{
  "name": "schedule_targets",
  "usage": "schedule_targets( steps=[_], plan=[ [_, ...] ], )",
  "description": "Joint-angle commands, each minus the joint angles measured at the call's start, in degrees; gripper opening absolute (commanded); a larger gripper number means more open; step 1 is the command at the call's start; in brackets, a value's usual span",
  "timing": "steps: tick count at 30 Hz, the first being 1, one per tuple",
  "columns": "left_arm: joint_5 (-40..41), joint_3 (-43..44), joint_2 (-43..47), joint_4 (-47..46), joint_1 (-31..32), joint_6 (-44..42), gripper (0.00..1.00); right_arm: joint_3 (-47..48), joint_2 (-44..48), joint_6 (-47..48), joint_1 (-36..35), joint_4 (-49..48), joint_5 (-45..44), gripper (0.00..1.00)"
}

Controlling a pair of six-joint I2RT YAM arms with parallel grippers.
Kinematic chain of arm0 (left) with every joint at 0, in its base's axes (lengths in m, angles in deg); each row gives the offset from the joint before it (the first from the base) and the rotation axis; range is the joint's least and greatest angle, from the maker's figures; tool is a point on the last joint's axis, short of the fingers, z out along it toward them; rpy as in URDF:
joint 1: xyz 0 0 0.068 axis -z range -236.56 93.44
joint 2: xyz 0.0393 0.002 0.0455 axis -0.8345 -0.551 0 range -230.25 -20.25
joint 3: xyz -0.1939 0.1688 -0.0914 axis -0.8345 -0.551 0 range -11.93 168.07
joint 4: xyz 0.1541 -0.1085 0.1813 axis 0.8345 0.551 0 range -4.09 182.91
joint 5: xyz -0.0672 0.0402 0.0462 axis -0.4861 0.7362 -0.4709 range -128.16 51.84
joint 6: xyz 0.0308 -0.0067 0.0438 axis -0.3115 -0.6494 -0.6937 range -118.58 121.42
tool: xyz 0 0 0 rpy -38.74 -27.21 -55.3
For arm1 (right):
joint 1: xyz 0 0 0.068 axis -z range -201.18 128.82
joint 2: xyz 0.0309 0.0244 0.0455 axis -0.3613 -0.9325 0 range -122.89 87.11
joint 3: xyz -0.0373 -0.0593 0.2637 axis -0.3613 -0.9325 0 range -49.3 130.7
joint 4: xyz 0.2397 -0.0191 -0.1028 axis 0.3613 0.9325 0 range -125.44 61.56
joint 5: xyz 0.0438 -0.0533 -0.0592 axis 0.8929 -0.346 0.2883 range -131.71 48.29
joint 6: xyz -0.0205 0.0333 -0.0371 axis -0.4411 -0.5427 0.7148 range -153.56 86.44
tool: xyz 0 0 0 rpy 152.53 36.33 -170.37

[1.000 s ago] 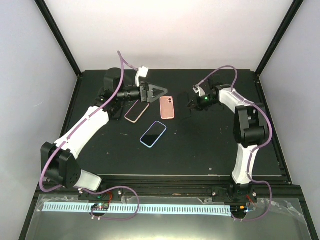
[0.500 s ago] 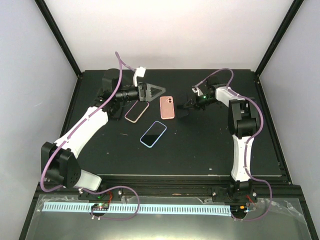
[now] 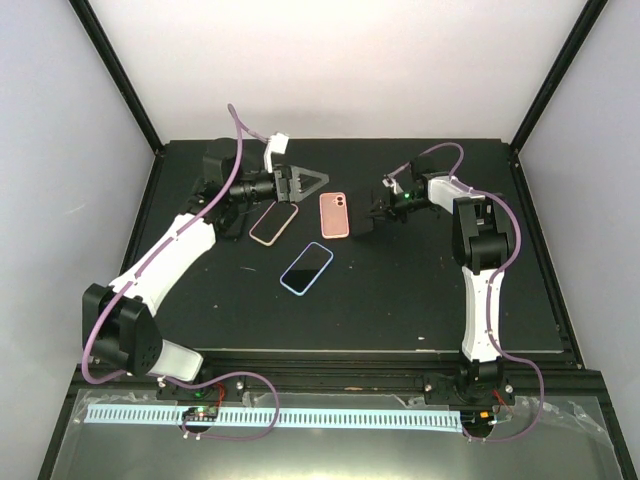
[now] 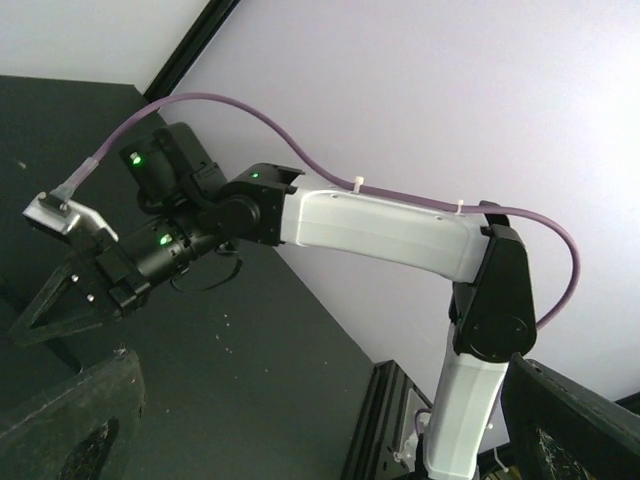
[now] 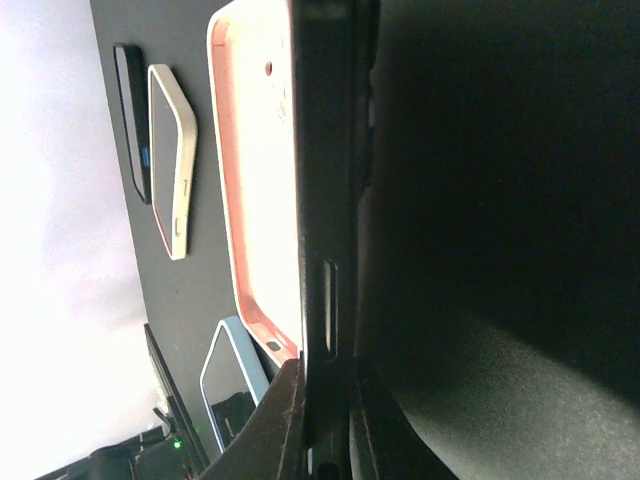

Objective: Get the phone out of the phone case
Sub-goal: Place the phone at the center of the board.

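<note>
In the right wrist view a black phone (image 5: pixel 325 200) stands on its edge, with my right gripper (image 5: pixel 328 430) shut on its lower end. Right beside it, on the black table (image 3: pixel 400 300), lies an empty pink case (image 5: pixel 255 170), its camera cutout showing from above (image 3: pixel 335 214). From overhead the right gripper (image 3: pixel 374 216) sits just right of that case. My left gripper (image 3: pixel 303 183) hangs open behind the case, with nothing between its fingers (image 4: pixel 70 420).
A phone in a beige case (image 3: pixel 273 222) lies left of the pink case. A phone in a light-blue case (image 3: pixel 306 267) lies in front of it. Black frame posts and pale walls close in the back and sides.
My right wrist has swung a little to the left, bringing the held phone closer to the pink case. The left arm has hardly moved.
</note>
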Motion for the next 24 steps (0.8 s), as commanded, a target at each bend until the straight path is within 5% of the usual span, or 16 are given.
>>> schedule_targets(
  steps=[1, 11, 24],
  plan=[
    [1.16, -1.06, 0.83, -1.19, -1.14, 0.15, 0.99, 1.64, -0.86, -2.81, -0.04, -3.58, 3.16, 0.08],
    [3.47, -1.41, 1.73, 0.63, -2.32, -0.87, 0.99, 2.86, -0.71, -2.35, -1.20, -2.48, 0.85, 0.31],
    [18.40, -0.68, 7.27, 17.14, -5.67, -17.70, 0.99, 2.71, 7.36, 4.26, -1.14, 4.70, -8.99, 0.89]
  ],
)
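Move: The phone is pinched in the right hand, tilted with its left edge low. Its spot on the board is about 3 cm to that hand's left, 1 cm back and 4 cm below. The empty pink case lies some 10 cm to the hand's left and 1 cm back, the blue-framed phone about 17 cm left and 17 cm back. From the left hand, the spot is roughly 11 cm ahead, 10 cm right and 33 cm below. The phone, already down close beside the case, is let go by the right hand, which stays almost in place while its fingers open from nearly shut to almost wide, then lifts about 1 cm. Meanwhile the empty left hand, wide open high up, draws away to its left by some 5 cm and a little forward, turning about 15 degrees counter-clockwise. ##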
